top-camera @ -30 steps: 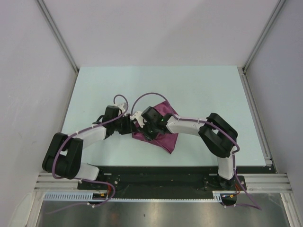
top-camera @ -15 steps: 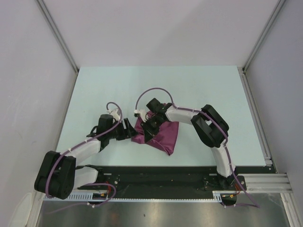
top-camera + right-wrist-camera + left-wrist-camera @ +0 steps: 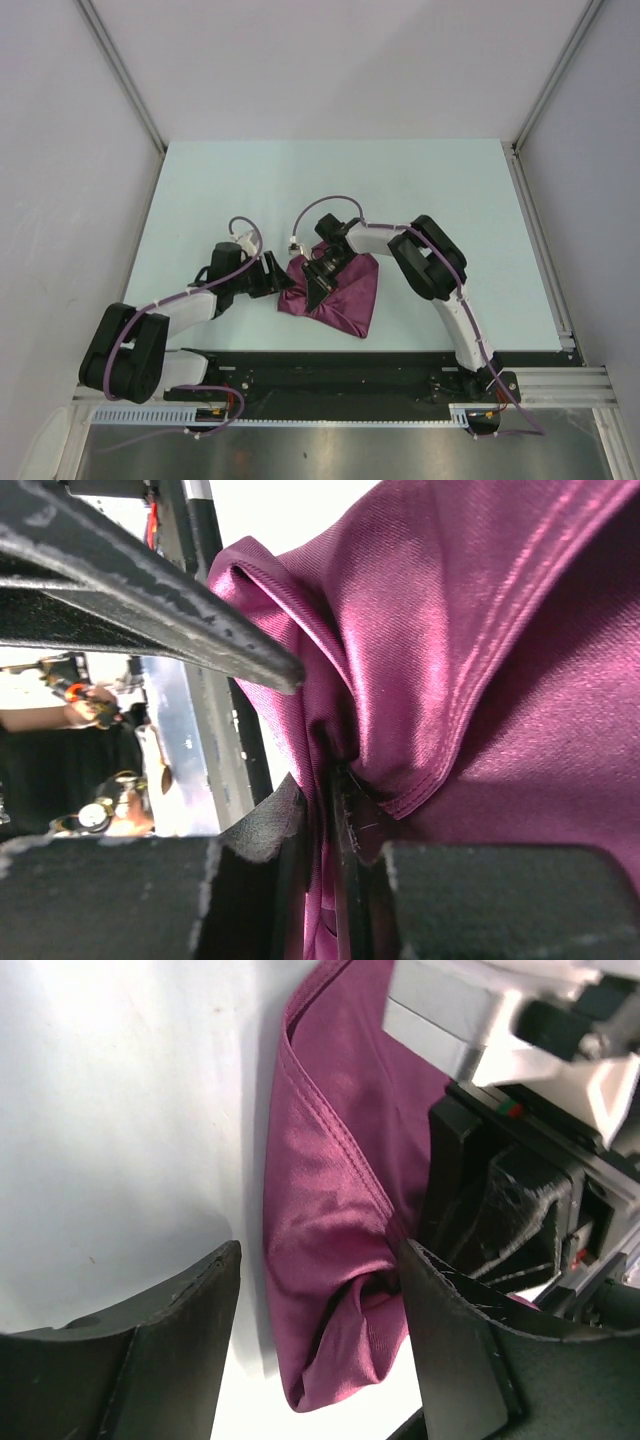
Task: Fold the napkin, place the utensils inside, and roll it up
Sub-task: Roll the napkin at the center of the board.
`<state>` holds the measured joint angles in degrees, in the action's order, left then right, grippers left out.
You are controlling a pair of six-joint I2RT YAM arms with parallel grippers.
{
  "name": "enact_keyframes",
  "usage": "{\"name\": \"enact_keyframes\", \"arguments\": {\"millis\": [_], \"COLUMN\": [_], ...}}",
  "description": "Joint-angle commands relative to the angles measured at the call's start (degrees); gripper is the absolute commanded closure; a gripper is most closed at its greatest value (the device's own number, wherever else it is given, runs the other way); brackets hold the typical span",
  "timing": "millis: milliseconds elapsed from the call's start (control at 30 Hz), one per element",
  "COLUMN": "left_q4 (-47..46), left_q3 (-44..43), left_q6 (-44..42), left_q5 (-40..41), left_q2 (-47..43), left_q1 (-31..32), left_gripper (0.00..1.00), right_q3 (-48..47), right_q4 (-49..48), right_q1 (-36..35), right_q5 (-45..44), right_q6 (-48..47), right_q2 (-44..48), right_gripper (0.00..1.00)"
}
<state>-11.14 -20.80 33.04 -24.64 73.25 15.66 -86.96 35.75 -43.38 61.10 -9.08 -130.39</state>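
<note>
The plum napkin (image 3: 345,292) lies crumpled and folded on the table, a little left of centre. My right gripper (image 3: 316,287) is shut on a bunched fold at the cloth's left edge; the wrist view shows the napkin (image 3: 480,630) pinched thin between the right gripper (image 3: 325,815) jaws. My left gripper (image 3: 284,279) stands open just left of the cloth. In its wrist view the napkin's (image 3: 325,1190) rolled left end sits between the left gripper's (image 3: 320,1345) spread fingers, with no finger pressing on it. The utensils are out of view.
The right gripper's black body (image 3: 520,1190) crowds close against the left gripper's right finger. One left finger (image 3: 150,590) crosses the top of the right wrist view. The pale table (image 3: 420,190) is walled by a metal frame rail (image 3: 540,240) on the right.
The left gripper let go, opened wide and stayed by the cloth's left edge. The right gripper slid toward the near side and closed on the fold, bunching the napkin tighter.
</note>
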Motion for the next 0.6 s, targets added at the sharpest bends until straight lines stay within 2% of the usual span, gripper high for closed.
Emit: {"name": "enact_keyframes", "arguments": {"millis": [0, 267, 367, 567], "left_q4": [-0.91, -1.25, -1.96, -2.84], "left_q3": [0.58, 2.69, 3.74, 4.36], "left_q6": [0.36, 1.77, 2.38, 2.82], "left_q5": [-2.95, -6.20, -6.73, -7.52], "left_q2": [0.31, -0.39, -1.45, -0.92], "left_q1": [-0.37, 0.33, 0.60, 0.86], "left_gripper": [0.32, 0.34, 0.37, 0.56], "right_q3": [-1.02, -2.51, -3.04, -3.48], "right_q4": [5.65, 6.70, 6.97, 7.23], "right_q1": [-0.04, 0.66, 0.84, 1.10], "right_q5": [0.42, 0.34, 0.07, -0.28], "right_q6": [-0.85, -0.94, -0.94, -0.85], "right_q2": [-3.38, -5.31, -5.84, -6.37], "right_gripper": [0.86, 0.86, 0.85, 0.85]}}
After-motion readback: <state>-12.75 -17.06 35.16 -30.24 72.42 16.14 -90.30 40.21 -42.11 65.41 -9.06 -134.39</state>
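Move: The napkin's gathered left end lies about 4 cm back and 1 cm to the right of the open left hand, some 2 cm below. The right gripper, its fingertips holding the napkin's fold, is about 7 cm to the left hand's right and 4 cm back, nearly level. From the right hand that left end lies about 5 cm to the left, roughly level front to back, and the napkin's near corner about 7 cm back and 10 cm to the right. Back towards its base by nearly 3 cm, and about 1 cm to the right, the left hand eases down slightly to bring its fingers astride the napkin's gathered left end, starting to close late on from a wide gap. The right hand stays put, keeps the fold pinched, and turns a further 5–10 degrees so that its fingers swing back. ##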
